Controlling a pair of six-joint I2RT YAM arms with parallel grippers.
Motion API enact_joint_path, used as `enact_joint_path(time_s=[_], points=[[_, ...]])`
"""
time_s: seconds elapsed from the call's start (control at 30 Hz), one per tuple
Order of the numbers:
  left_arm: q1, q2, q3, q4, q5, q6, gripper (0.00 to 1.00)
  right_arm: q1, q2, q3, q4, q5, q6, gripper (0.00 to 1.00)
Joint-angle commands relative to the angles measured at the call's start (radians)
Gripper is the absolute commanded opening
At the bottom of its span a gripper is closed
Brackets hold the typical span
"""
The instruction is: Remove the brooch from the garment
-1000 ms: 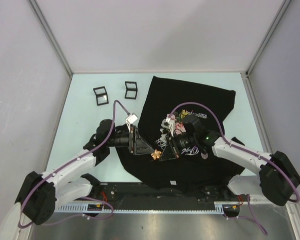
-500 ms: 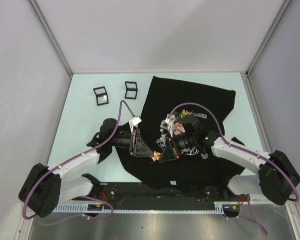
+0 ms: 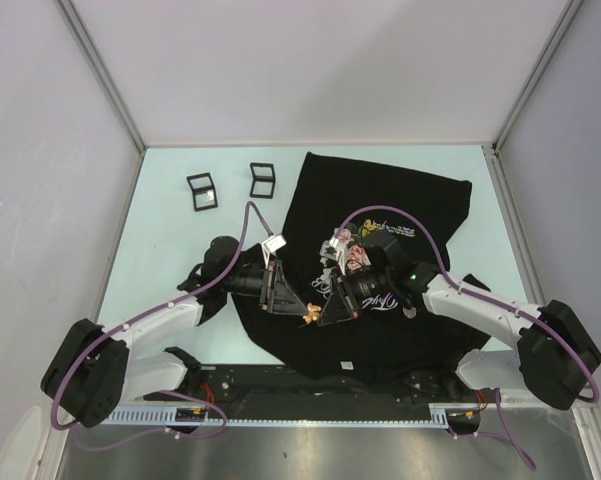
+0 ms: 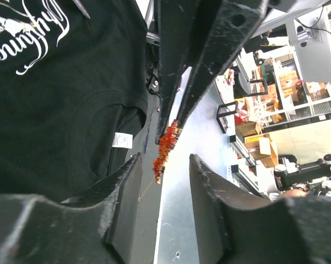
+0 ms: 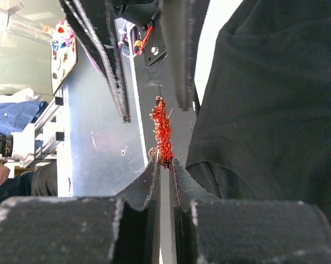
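The garment (image 3: 380, 200), a black T-shirt with a rose print and white lettering, lies spread on the table right of centre. The brooch (image 5: 163, 135), a small red-orange beaded piece, is lifted off the garment near its collar. My right gripper (image 5: 164, 162) is shut on the brooch's lower end. My left gripper (image 4: 164, 162) faces it from the left with jaws open. The brooch (image 4: 165, 144) hangs just at the left jaws' tips, nearer the left finger (image 4: 124, 187), and touches neither pad. From above, both grippers meet at the brooch (image 3: 310, 312).
Two small black square frames (image 3: 202, 190) (image 3: 262, 180) stand on the pale tabletop at the back left. The garment's collar and label (image 4: 121, 141) lie just beside the grippers. A metal rail (image 3: 310, 410) runs along the near table edge. Grey walls enclose the table.
My left gripper's jaws have narrowed from a wider opening and the left arm has shifted slightly. The right gripper has kept still with the brooch in it.
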Motion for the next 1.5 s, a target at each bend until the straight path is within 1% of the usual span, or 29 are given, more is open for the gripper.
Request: enact_joint_path(time_s=[0.0, 0.07, 0.1, 0.2, 0.27, 0.43, 0.57, 0.63, 0.7, 0.73, 0.8, 0.83, 0.9, 0.93, 0.97, 1.0, 1.03, 1.1, 1.13, 1.17, 1.2, 1.23, 1.27, 1.3, 1.33, 1.37, 1.43, 1.47], points=[[-0.002, 0.008, 0.022, 0.02, 0.018, 0.036, 0.46, 0.016, 0.009, 0.005, 0.036, -0.013, -0.009, 0.0], [-0.002, 0.008, 0.016, 0.056, 0.022, 0.013, 0.44, 0.016, 0.013, 0.004, 0.033, -0.008, -0.012, 0.0], [-0.002, 0.008, 0.014, 0.058, 0.024, 0.012, 0.4, 0.016, 0.012, 0.005, 0.035, -0.007, -0.012, 0.0], [-0.002, 0.016, 0.01, 0.07, 0.041, -0.002, 0.34, 0.016, 0.007, 0.004, 0.033, 0.003, -0.013, 0.0], [-0.002, 0.019, 0.011, 0.075, 0.051, -0.004, 0.32, 0.016, 0.006, 0.004, 0.03, 0.006, -0.016, 0.0], [-0.003, 0.033, 0.023, 0.035, 0.062, 0.022, 0.31, 0.01, 0.009, 0.004, 0.029, 0.018, -0.018, 0.0], [-0.008, 0.054, 0.02, 0.053, 0.074, 0.007, 0.31, 0.005, 0.013, 0.004, 0.038, 0.006, -0.01, 0.0], [-0.016, 0.056, 0.025, 0.057, 0.075, 0.004, 0.29, 0.005, 0.01, 0.004, 0.048, 0.0, -0.006, 0.0], [-0.016, 0.056, 0.025, 0.06, 0.075, 0.005, 0.24, 0.005, 0.01, 0.005, 0.052, -0.005, -0.004, 0.0], [-0.017, 0.056, 0.025, 0.058, 0.072, 0.007, 0.15, 0.003, 0.01, 0.005, 0.053, -0.005, -0.004, 0.0], [-0.016, 0.048, 0.023, 0.061, 0.061, 0.007, 0.11, 0.003, 0.01, 0.004, 0.048, -0.005, -0.006, 0.0], [-0.016, 0.045, 0.023, 0.057, 0.056, 0.007, 0.06, 0.003, 0.009, 0.005, 0.047, -0.003, -0.007, 0.0], [-0.016, 0.039, 0.02, 0.055, 0.033, 0.007, 0.01, 0.003, 0.007, 0.005, 0.033, 0.021, -0.006, 0.0], [-0.016, 0.034, 0.017, 0.055, 0.024, 0.004, 0.0, -0.003, -0.003, 0.005, 0.022, 0.041, -0.001, 0.0], [-0.014, 0.027, 0.013, 0.067, 0.001, -0.011, 0.0, -0.007, -0.008, 0.004, -0.002, 0.088, 0.002, 0.04], [-0.014, 0.013, 0.006, 0.085, -0.008, -0.027, 0.0, -0.007, -0.014, -0.001, -0.002, 0.102, 0.008, 0.07], [-0.014, 0.002, -0.007, 0.102, -0.022, -0.042, 0.0, -0.018, -0.019, -0.008, 0.007, 0.11, 0.04, 0.15], [-0.008, -0.032, -0.021, 0.115, -0.099, -0.08, 0.0, -0.024, -0.048, -0.056, 0.073, 0.136, 0.089, 0.27], [-0.007, -0.042, -0.032, 0.118, -0.125, -0.109, 0.0, -0.026, -0.057, -0.079, 0.134, 0.139, 0.153, 0.38], [-0.005, -0.052, -0.038, 0.119, -0.155, -0.128, 0.0, -0.023, -0.072, -0.115, 0.215, 0.156, 0.184, 0.45], [-0.002, -0.076, -0.046, 0.122, -0.23, -0.148, 0.0, -0.015, -0.079, -0.135, 0.254, 0.168, 0.223, 0.5], [0.0, -0.088, -0.07, 0.138, -0.266, -0.201, 0.0, -0.004, -0.083, -0.152, 0.297, 0.182, 0.25, 0.59], [0.0, -0.107, -0.09, 0.199, -0.307, -0.238, 0.0, 0.032, -0.088, -0.183, 0.37, 0.223, 0.295, 0.63], [0.0, -0.121, -0.113, 0.239, -0.379, -0.275, 0.0, 0.054, -0.091, -0.192, 0.396, 0.252, 0.307, 0.67], [-0.002, -0.147, -0.151, 0.269, -0.421, -0.331, 0.0, 0.074, -0.096, -0.202, 0.419, 0.283, 0.316, 0.7], [-0.002, -0.154, -0.161, 0.305, -0.448, -0.346, 0.0, 0.11, -0.1, -0.211, 0.464, 0.349, 0.336, 0.73], [0.0, -0.164, -0.167, 0.326, -0.487, -0.358, 0.0, 0.122, -0.106, -0.232, 0.522, 0.381, 0.368, 0.76], [-0.002, -0.168, -0.165, 0.322, -0.496, -0.361, 0.0, 0.125, -0.112, -0.238, 0.566, 0.424, 0.401, 0.78]])
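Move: The brooch is already off the garment, pinched in the right fingertips, its middle about 2 cm to the right hand's left and 1 cm below. From the left hand it sits about 2 cm to the right and level, between the open fingertips, which stand some 4 cm left and 1 cm ahead of the right hand. Some 14 cm below the left hand, the flower print lies about 13 cm ahead and 12 cm right, the white tag 12 cm back and 9 cm right. Sinking barely 1 cm and otherwise almost still, the left hand shuts its fingers on the brooch while the right keeps its pinch. Then the right opens wide and lets go, edging forward before drawing back and down about 3 cm with a slight clockwise turn; the left, gripping, swings forward about 3 cm, turning some 20 degrees counter-clockwise. ##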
